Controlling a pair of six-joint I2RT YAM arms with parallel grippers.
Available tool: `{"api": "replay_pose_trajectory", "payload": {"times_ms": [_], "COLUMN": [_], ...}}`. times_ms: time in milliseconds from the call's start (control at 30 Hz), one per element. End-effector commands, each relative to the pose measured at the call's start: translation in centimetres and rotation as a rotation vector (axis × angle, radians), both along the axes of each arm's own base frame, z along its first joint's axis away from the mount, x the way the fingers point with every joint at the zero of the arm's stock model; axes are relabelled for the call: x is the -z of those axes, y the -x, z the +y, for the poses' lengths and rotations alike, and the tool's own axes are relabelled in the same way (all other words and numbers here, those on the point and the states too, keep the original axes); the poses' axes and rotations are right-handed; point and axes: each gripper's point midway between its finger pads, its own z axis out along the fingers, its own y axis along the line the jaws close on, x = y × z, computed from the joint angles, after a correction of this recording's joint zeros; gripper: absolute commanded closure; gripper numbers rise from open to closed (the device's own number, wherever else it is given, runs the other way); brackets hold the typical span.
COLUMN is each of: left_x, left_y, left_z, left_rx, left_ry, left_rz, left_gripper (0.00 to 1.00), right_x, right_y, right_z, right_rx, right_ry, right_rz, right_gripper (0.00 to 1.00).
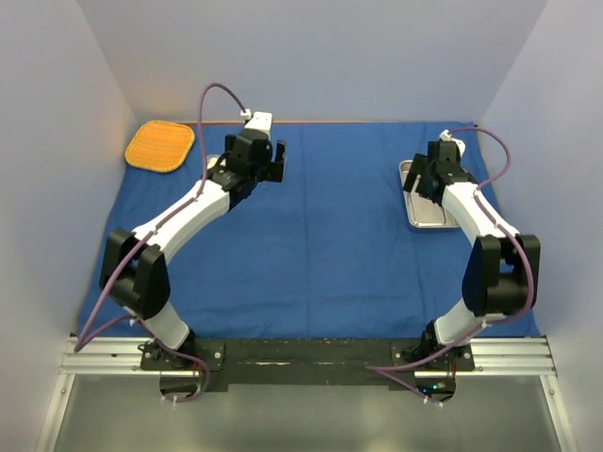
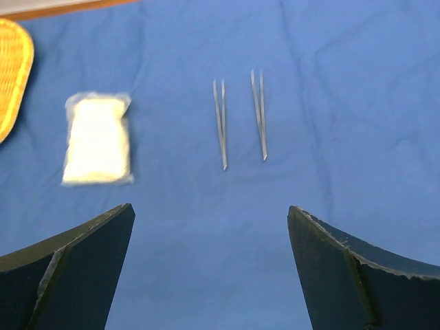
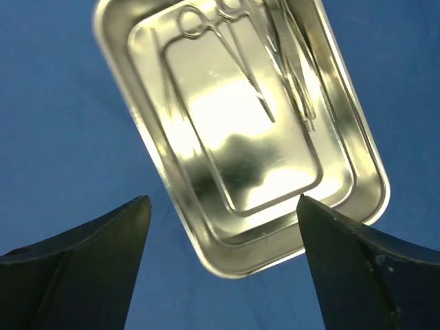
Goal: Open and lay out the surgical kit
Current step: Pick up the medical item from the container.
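The blue cloth point(image 1: 320, 245) of the surgical kit lies spread flat over the table. My left gripper point(image 2: 210, 206) hovers open above bare cloth. Beyond it lie two slim metal forceps point(image 2: 221, 127) side by side, and a white gauze pack point(image 2: 97, 139) to their left. At the right, the shiny steel tray point(image 3: 234, 265) rests on the cloth and holds scissors point(image 3: 240, 62) and several other slim instruments point(image 3: 295, 75). My right gripper point(image 3: 224, 199) is open over the tray's near end, with nothing between its fingers. From above, the left gripper point(image 1: 256, 160) is at the back left and the right gripper point(image 1: 435, 177) over the tray point(image 1: 419, 218).
An orange woven mat point(image 1: 160, 146) sits on the cloth at the back left corner, next to the left wall. White walls close in the table on the left, back and right. The arms' base rail point(image 1: 301, 356) runs along the near edge.
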Motion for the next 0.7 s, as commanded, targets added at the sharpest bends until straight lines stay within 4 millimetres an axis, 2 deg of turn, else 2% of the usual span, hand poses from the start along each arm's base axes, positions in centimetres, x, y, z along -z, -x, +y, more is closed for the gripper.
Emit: {"api": "replay_pose_trajectory", "payload": {"times_ms": [0, 33, 67, 100, 133, 167, 233, 367, 467, 667], "left_x": [1.0, 1.7, 1.3, 1.7, 1.5, 1.5, 1.4, 1.9, 2.2, 2.3], "left_y": [2.4, 2.9, 3.1, 3.4, 3.6, 3.7, 4.0, 4.2, 4.3, 4.2], "left_z": [1.7, 2.1, 2.3, 2.5, 2.6, 2.7, 2.9, 2.8, 2.6, 2.3], "left_rx": [0.015, 0.014, 0.011, 0.012, 0.014, 0.016, 0.021, 0.038, 0.051, 0.066], "left_ry": [-0.072, -0.085, -0.085, -0.097, -0.097, -0.099, -0.105, -0.107, -0.107, -0.1], "left_rz": [0.026, 0.036, 0.027, 0.036, 0.028, 0.026, 0.025, 0.029, 0.033, 0.035], "left_gripper": [0.0, 0.0, 0.0, 0.0, 0.0, 0.0, 0.0, 0.0, 0.0, 0.0], "right_x": [0.5, 0.9, 1.1, 2.4, 3.0, 3.3, 4.0, 4.7, 5.4, 5.9], "right_y": [-2.9, -3.4, -3.9, -4.1, -4.3, -4.4, -4.6, -5.0, -5.2, -5.9], "right_z": [-1.5, -1.3, -1.0, -0.9, -0.8, -1.8, -1.7, -1.1, -0.7, 0.2], "right_rx": [0.023, 0.003, -0.021, -0.044, -0.058, -0.048, -0.074, -0.137, -0.184, -0.279], "right_ry": [0.021, 0.022, 0.017, 0.024, 0.024, 0.014, 0.013, 0.005, -0.007, -0.039], "right_rz": [-0.023, -0.015, -0.01, 0.024, 0.036, 0.043, 0.057, 0.067, 0.081, 0.083], "right_gripper": [0.14, 0.15, 0.18, 0.18, 0.2, 0.22, 0.28, 0.41, 0.55, 0.57]}}
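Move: The medical item the right hand goes for, a thin instrument just inside the container's left wall, lies about 7 cm ahead of it, some 2 cm left and roughly 10 cm below. In the container at about that depth, the nearest scissors are 7 cm ahead and 2 cm right of the hand, and the bundle of tweezers some 6 cm ahead and 6 cm right. From the left hand, the item is roughly 37 cm right, 4 cm ahead and 18 cm below. Down into the container over its left part goes the right hand, sinking about 7 cm and easing some 4 cm forward towards the thin instrument; it tips further down and twists about 10 degrees counter-clockwise while its fingers narrow to under half open, no contact visible. The empty left hand, still wide open, backs off from the laid-out tweezers, also going left and down. ##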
